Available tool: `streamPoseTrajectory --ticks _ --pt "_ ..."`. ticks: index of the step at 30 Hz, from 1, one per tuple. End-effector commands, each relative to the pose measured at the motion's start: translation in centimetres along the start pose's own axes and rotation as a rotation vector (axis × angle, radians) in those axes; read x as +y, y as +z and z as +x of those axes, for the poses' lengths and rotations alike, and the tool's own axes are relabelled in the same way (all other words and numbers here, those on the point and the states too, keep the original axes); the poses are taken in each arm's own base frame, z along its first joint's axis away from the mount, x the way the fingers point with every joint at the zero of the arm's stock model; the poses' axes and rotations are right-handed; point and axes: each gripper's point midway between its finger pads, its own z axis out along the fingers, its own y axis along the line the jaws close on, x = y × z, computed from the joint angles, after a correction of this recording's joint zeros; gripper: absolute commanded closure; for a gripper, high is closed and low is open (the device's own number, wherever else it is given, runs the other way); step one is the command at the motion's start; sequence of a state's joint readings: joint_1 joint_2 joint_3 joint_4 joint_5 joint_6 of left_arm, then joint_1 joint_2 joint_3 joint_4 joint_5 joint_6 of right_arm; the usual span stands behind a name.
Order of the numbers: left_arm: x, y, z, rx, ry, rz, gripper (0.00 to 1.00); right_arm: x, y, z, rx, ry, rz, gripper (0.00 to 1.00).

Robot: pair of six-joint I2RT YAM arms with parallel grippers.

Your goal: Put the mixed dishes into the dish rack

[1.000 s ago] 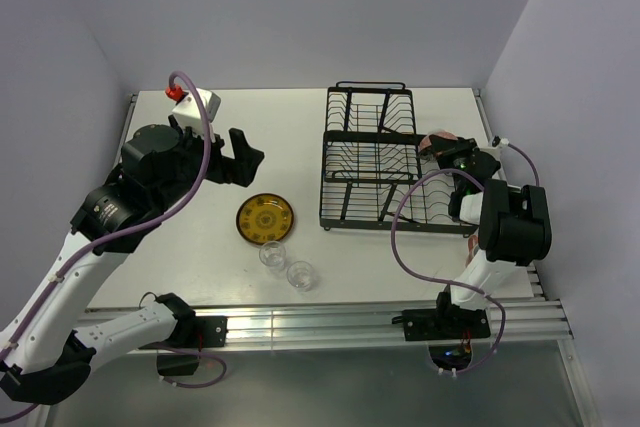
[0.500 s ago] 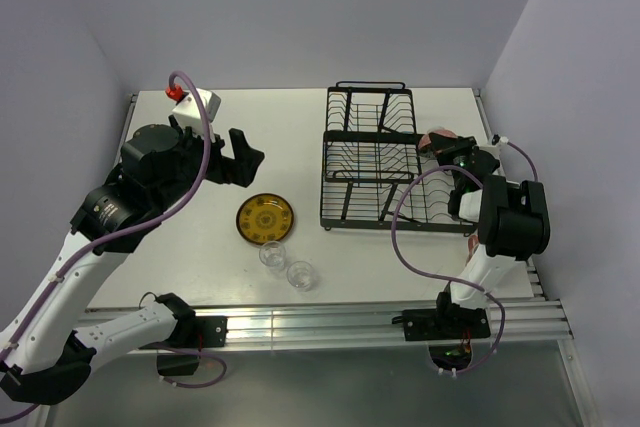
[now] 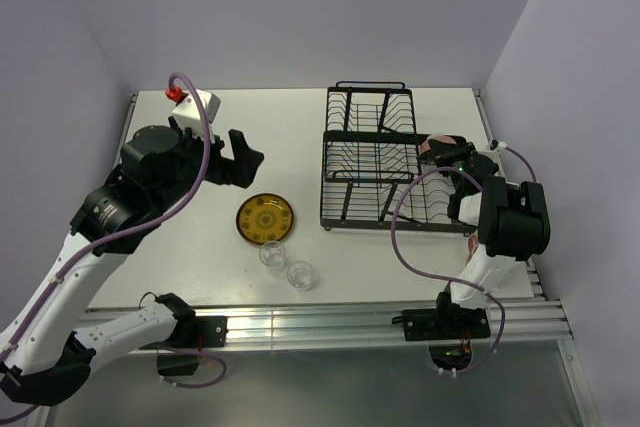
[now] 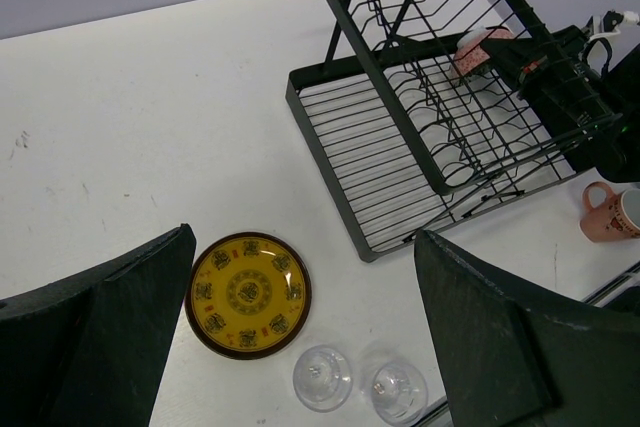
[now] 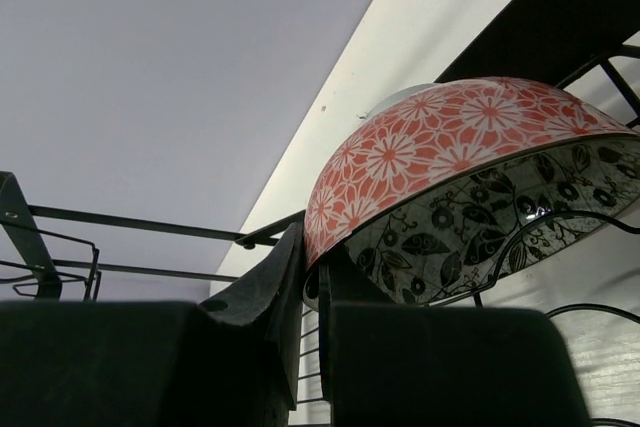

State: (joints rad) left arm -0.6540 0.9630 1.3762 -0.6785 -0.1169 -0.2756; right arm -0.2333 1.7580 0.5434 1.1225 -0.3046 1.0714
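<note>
My right gripper [image 5: 318, 277] is shut on the rim of a small bowl [image 5: 450, 157], red-flowered outside and black-and-white inside. It holds the bowl [image 3: 440, 143] tilted over the right end of the black wire dish rack [image 3: 370, 162]. The yellow plate [image 3: 265, 218] lies flat on the table left of the rack. Two clear glass tumblers [image 3: 272, 255] [image 3: 301, 274] stand just in front of it. My left gripper [image 3: 245, 159] hangs open high above the table. In its wrist view the plate [image 4: 247, 294] and tumblers [image 4: 322, 378] lie below and between its fingers.
A pink mug [image 4: 612, 212] stands on the table by the rack's right front corner, close to the right arm. The rack [image 4: 440, 117] has an upper tier and rows of upright slots. Walls close in the table at the back and both sides.
The right arm has shifted slightly at the rack's right end, the bowl still in its grip. The left arm has not moved.
</note>
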Motion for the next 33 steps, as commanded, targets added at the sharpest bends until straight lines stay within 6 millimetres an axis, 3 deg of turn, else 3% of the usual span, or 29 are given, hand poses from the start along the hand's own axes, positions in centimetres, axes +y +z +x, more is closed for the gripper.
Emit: streamPoseTrajectory --ticks 1,8,12,14,21,27,30,32,33 --pt "-0.1 -0.6 -0.5 -0.028 -0.007 0.017 0.02 2.1 -0.6 0.2 0.007 -0.046 -0.076 1.00" --pt "0.2 -0.7 -0.2 -0.019 -0.026 -0.006 0.02 2.7 -1.1 0.4 0.024 -0.055 -0.078 0.72" --pt "0.4 -0.4 0.3 -0.002 -0.042 -0.019 0.01 3.3 -1.4 0.4 0.035 -0.056 -0.079 0.47" --pt "0.3 -0.2 0.5 0.008 -0.046 -0.017 0.01 3.5 -1.7 0.4 0.041 -0.053 -0.079 0.39" --pt "0.9 0.4 1.6 0.052 -0.064 -0.042 0.01 3.4 -3.1 1.3 0.070 -0.057 -0.042 0.26" --pt "2.4 1.1 2.9 0.100 -0.101 -0.124 0.01 3.3 -5.1 1.9 0.087 -0.075 -0.014 0.24" --pt "3.8 1.6 4.3 0.150 -0.122 -0.188 0.01 4.6 -6.0 1.6 0.090 -0.083 -0.007 0.24" --pt "4.5 1.9 5.7 0.188 -0.137 -0.224 0.01 4.7 -7.0 1.3 0.099 -0.080 0.086 0.24" --pt "5.0 2.0 6.1 0.194 -0.148 -0.241 0.01 7.7 -7.0 0.3 0.087 -0.106 0.062 0.24"
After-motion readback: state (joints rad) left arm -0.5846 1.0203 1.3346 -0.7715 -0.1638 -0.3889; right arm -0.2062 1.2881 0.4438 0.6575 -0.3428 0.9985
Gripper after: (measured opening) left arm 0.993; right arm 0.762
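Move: The patterned bowl stands on edge in the rack's lower level, its rim still pinched by the right fingers, its middle about 4 cm ahead of that hand and 6 cm below. The upper rack tier lies some 16 cm left, 2 cm ahead and 8 cm up; the mug is 24 cm back, 10 cm right and 9 cm below. The yellow plate is about 38 cm under the left hand, 2 cm ahead and 2 cm left; the nearer glass is 8 cm back, level sideways, 35 cm down. The bowl's rim comes free as the right fingers open to about three quarters; that hand eases up and left, then draws back out of the rack, about 6 cm back in all, ending some 3 cm farther left and 3.5 cm higher. Late on, the left hand, wide open, starts sinking about 5 cm towards the yellow plate, tipping down some 10 degrees and turning slightly counter-clockwise. ##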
